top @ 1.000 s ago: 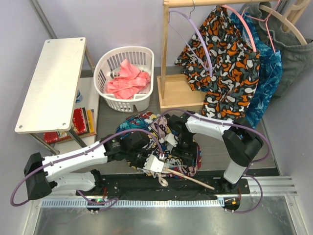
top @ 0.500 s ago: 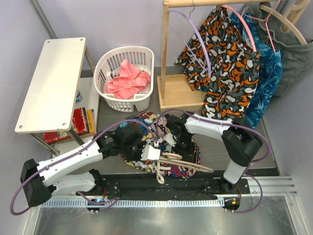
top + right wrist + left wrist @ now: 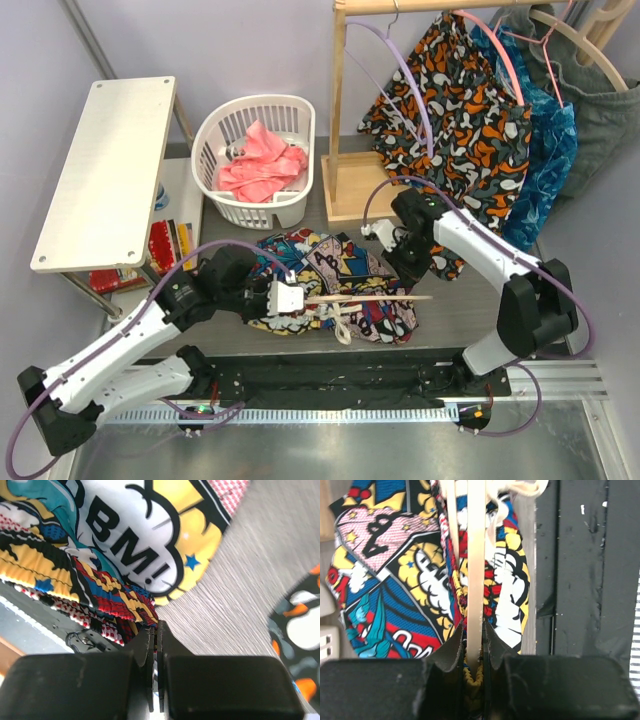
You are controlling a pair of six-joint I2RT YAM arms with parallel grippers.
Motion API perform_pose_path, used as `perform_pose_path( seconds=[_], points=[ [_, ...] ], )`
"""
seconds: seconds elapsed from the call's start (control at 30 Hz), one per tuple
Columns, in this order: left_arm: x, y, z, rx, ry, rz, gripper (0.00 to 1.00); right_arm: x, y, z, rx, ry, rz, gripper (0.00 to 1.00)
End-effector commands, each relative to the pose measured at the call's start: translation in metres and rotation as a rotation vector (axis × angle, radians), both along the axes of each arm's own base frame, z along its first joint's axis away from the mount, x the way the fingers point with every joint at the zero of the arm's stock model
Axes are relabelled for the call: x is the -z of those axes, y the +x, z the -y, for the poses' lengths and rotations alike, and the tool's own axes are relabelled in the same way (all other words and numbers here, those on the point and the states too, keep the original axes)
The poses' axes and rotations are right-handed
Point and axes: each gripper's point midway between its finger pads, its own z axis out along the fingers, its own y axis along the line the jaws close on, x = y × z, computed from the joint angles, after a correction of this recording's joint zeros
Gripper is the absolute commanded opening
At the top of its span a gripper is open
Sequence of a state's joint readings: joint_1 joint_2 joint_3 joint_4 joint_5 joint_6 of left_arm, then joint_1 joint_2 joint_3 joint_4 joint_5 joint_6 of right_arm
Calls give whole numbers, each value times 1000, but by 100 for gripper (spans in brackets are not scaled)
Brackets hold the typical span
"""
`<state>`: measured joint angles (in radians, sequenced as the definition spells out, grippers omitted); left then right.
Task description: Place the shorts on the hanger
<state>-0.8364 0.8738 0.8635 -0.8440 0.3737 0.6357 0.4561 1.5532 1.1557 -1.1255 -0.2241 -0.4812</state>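
The comic-print shorts [image 3: 345, 270] lie spread on the table between my two grippers. The beige wooden hanger [image 3: 385, 297] lies level across them, with only its straight bar showing. My left gripper [image 3: 288, 298] is shut on the bar's left end together with the yellow waistband, as the left wrist view shows: gripper [image 3: 473, 632], hanger [image 3: 476, 555], shorts [image 3: 390, 580]. My right gripper [image 3: 398, 258] is shut on the shorts' right edge; in the right wrist view the gripper [image 3: 155, 627] pinches the fabric [image 3: 125, 545]. The white drawstring [image 3: 340, 325] hangs at the front.
A white basket [image 3: 297, 205] with pink cloth stands behind the shorts. A wooden rack [image 3: 360, 190] at back right carries the orange-black garment [image 3: 465, 130], a lilac hanger [image 3: 400, 60] and a pink hanger [image 3: 505, 60]. A white shelf [image 3: 105, 170] stands at left. A black mat [image 3: 340, 380] edges the front.
My left gripper has drawn back to the left with the hanger. My right gripper has moved right and away, pulling the shorts' edge. The shorts are now stretched out wider, the bar level.
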Motion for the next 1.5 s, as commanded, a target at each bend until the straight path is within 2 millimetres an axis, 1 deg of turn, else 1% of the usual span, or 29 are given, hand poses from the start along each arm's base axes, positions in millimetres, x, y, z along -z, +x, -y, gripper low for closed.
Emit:
perform_pose_path(
  seconds=[0.0, 0.07, 0.2, 0.33, 0.4, 0.43, 0.5, 0.7, 0.83, 0.93, 0.97, 1.0, 1.07, 1.1, 1.17, 1.27, 1.37, 1.4, 1.47],
  points=[
    [-5, 0, -30, -101, 44, -6, 0, -15, 7, 52, -18, -114, 82, 1],
    [-3, 0, -39, -135, 52, -14, 0, -18, 9, 66, 8, -115, 99, 1],
    [4, 6, -55, -202, 98, 11, 0, -22, 12, 83, 50, -113, 122, 1],
    [8, 8, -63, -227, 134, 10, 0, -29, 14, 92, 69, -108, 145, 1],
    [12, 14, -67, -246, 175, 19, 0, -32, 12, 95, 70, -107, 149, 1],
    [17, 11, -70, -233, 211, -2, 0, -35, 12, 96, 74, -106, 155, 1],
    [24, 11, -76, -229, 269, -24, 0, -40, 11, 97, 65, -103, 165, 1],
    [34, 14, -74, -248, 335, -90, 0, -56, 7, 96, 53, -91, 177, 1],
    [40, 16, -72, -273, 370, -140, 0, -65, 8, 98, 32, -90, 215, 1],
    [39, 20, -70, -307, 364, -155, 0, -64, 5, 103, 23, -112, 226, 1],
    [36, 24, -67, -320, 334, -142, 0, -63, 4, 104, 22, -117, 226, 1],
    [33, 29, -68, -345, 309, -134, 0, -59, 0, 105, 20, -119, 215, 1],
    [24, 37, -67, -380, 248, -93, 0, -55, -1, 106, 17, -125, 221, 1],
    [22, 41, -71, -408, 238, -86, 0, -49, -5, 106, 17, -126, 204, 1],
    [21, 43, -76, -424, 237, -61, 0, -46, -6, 105, 21, -118, 194, 1],
    [23, 42, -83, -421, 257, -44, 0, -42, -8, 100, 37, -93, 164, 1],
    [27, 39, -85, -407, 277, -50, 0, -45, -4, 97, 54, -73, 151, 1],
    [28, 35, -85, -372, 291, -65, 0, -50, 0, 96, 64, -63, 158, 1],
    [34, 32, -85, -337, 330, -97, 0, -54, 1, 92, 69, -46, 148, 1]
  ],
)
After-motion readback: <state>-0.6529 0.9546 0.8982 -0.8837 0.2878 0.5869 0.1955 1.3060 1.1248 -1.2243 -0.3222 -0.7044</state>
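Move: My right hand pinches one corner of the shorts' waistband; the hanger's free end, which that corner must clear, is about 5 cm back from it, 3 cm to its right and 6 cm higher. The camo shorts' hem hangs some 5 cm ahead and 7 cm right of this hand. My left hand grips the hanger with the other waistband side; from it the right-held corner lies about 27 cm right, 8 cm ahead and 8 cm lower. The basket is roughly 30 cm ahead of my left hand and 4 cm left. Keeping the waistband corner pinched, my right hand pulls quickly about 5 cm to the right, out past the hanger's free end, then climbs some 5 cm and sinks slightly. My left hand still clamps hanger and waistband: it travels forward and left, dips about 4 cm midway and partly recovers, turning some 15 degrees counter-clockwise to bring the hanger's free end up to that corner. ##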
